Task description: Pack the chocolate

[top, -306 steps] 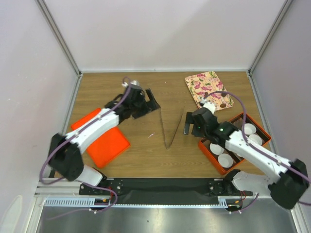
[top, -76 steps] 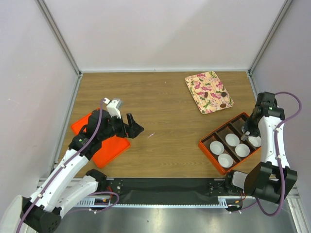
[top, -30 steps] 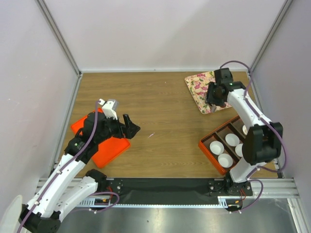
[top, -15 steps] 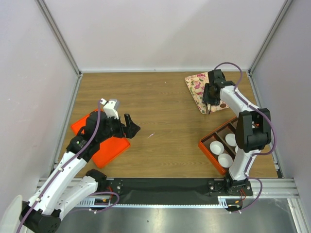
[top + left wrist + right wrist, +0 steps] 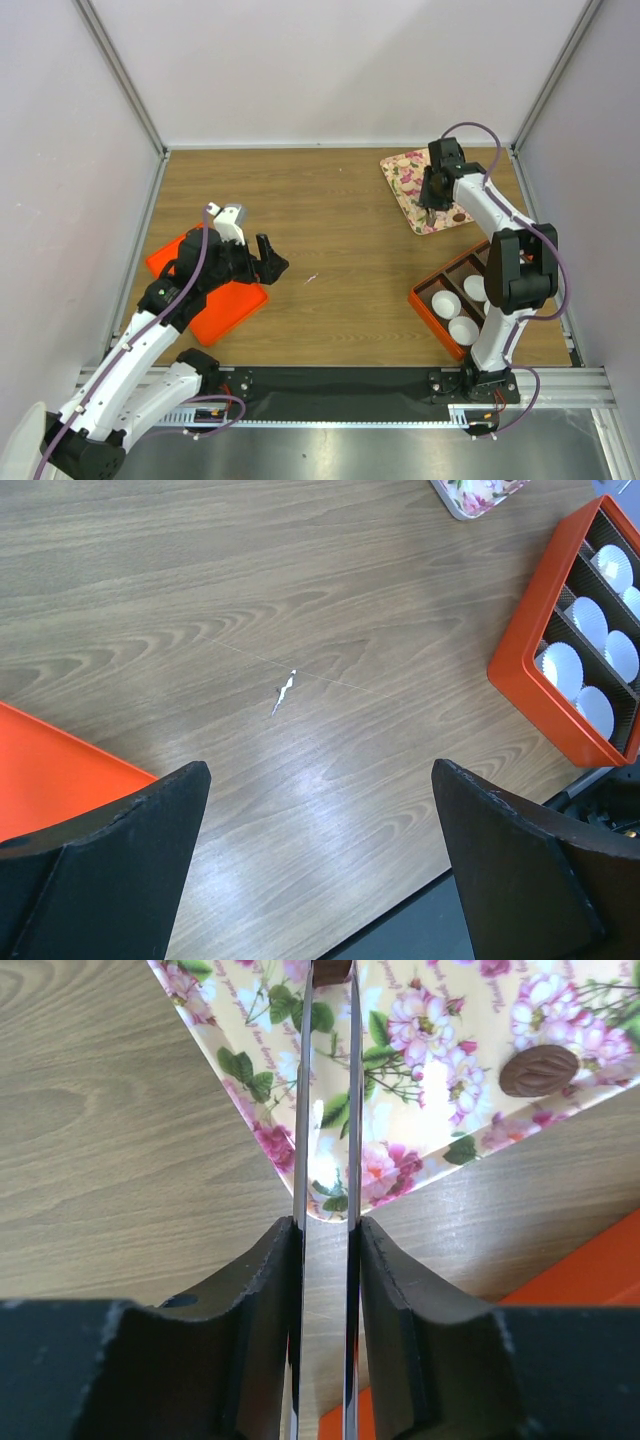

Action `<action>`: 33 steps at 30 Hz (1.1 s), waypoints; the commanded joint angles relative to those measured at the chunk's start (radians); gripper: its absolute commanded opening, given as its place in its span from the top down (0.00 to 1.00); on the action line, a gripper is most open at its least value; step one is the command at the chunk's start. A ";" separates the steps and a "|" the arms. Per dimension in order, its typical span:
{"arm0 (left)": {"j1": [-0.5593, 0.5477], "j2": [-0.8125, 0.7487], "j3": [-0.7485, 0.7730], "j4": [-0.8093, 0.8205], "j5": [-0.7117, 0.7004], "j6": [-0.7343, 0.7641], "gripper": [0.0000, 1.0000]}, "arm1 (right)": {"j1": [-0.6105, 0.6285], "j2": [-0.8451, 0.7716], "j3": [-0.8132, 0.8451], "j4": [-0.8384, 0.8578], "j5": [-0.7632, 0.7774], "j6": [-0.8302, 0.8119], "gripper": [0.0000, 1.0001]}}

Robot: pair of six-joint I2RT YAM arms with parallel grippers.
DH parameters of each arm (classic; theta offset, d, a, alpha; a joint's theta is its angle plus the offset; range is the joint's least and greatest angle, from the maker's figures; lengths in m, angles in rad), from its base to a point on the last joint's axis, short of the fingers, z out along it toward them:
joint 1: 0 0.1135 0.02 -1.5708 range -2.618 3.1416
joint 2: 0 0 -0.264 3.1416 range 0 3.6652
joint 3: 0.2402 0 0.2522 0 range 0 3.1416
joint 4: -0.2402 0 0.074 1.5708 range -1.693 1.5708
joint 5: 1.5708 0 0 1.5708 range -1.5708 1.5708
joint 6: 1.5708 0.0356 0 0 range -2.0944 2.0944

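A floral tray [image 5: 405, 185] at the back right carries dark brown chocolate pieces; one [image 5: 540, 1070] lies near its corner and also shows in the top view [image 5: 458, 214]. My right gripper [image 5: 431, 200] [image 5: 328, 1250] is shut on metal tongs [image 5: 300, 1110], whose two arms reach out over the tray. A brown chocolate piece [image 5: 332, 970] sits between the tong tips at the frame's top edge. An orange compartment box [image 5: 428, 310] with white paper cups [image 5: 446, 304] stands at the front right. My left gripper [image 5: 272, 262] [image 5: 320, 770] is open and empty above the bare wood.
An orange lid [image 5: 225, 305] lies at the left under my left arm, its corner in the left wrist view [image 5: 50, 760]. A small white scrap [image 5: 283, 692] lies mid-table. The box also shows in the left wrist view [image 5: 520, 670]. Grey walls enclose the table.
My right arm swung from the box to the floral tray with the tongs and settled slightly leftward over it. My left arm has barely moved.
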 commanded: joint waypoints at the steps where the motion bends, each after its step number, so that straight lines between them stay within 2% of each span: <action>1: 0.004 0.001 0.006 0.026 -0.009 0.022 0.00 | 0.007 -0.067 0.073 -0.038 0.048 -0.002 0.72; 10: 0.004 0.004 0.003 0.034 -0.003 0.019 0.00 | -0.020 -0.208 0.049 -0.196 0.156 0.076 0.73; 26: 0.004 0.001 -0.018 0.028 0.058 0.028 0.00 | -0.209 -0.593 -0.206 -0.490 0.276 0.265 0.73; 33: 0.002 0.025 -0.025 0.052 0.093 0.021 0.00 | -0.290 -0.711 -0.318 -0.535 0.286 0.294 0.73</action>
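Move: The right hand, its tongs reaching down and forward to the brown chocolate, has the box's middle about 22 cm back and 15 cm to its right, some 8 cm lower. The cup holding the pale chocolate is roughly 14 cm back and 20 cm right; the floral tray's middle lies about 7 cm ahead and 1 cm right, the oval chocolate level with the hand and 8 cm right. From the left hand the box is about 48 cm right, level fore-and-aft, 18 cm lower. Rising first, then sweeping back and to the right, the right hand carries the tongs off the floral tray and over the box, some 21 cm back and 14 cm right, ending about 8 cm higher. The wrist swings clockwise by about 35 degrees on the way, while the fingers keep the tongs squeezed. ##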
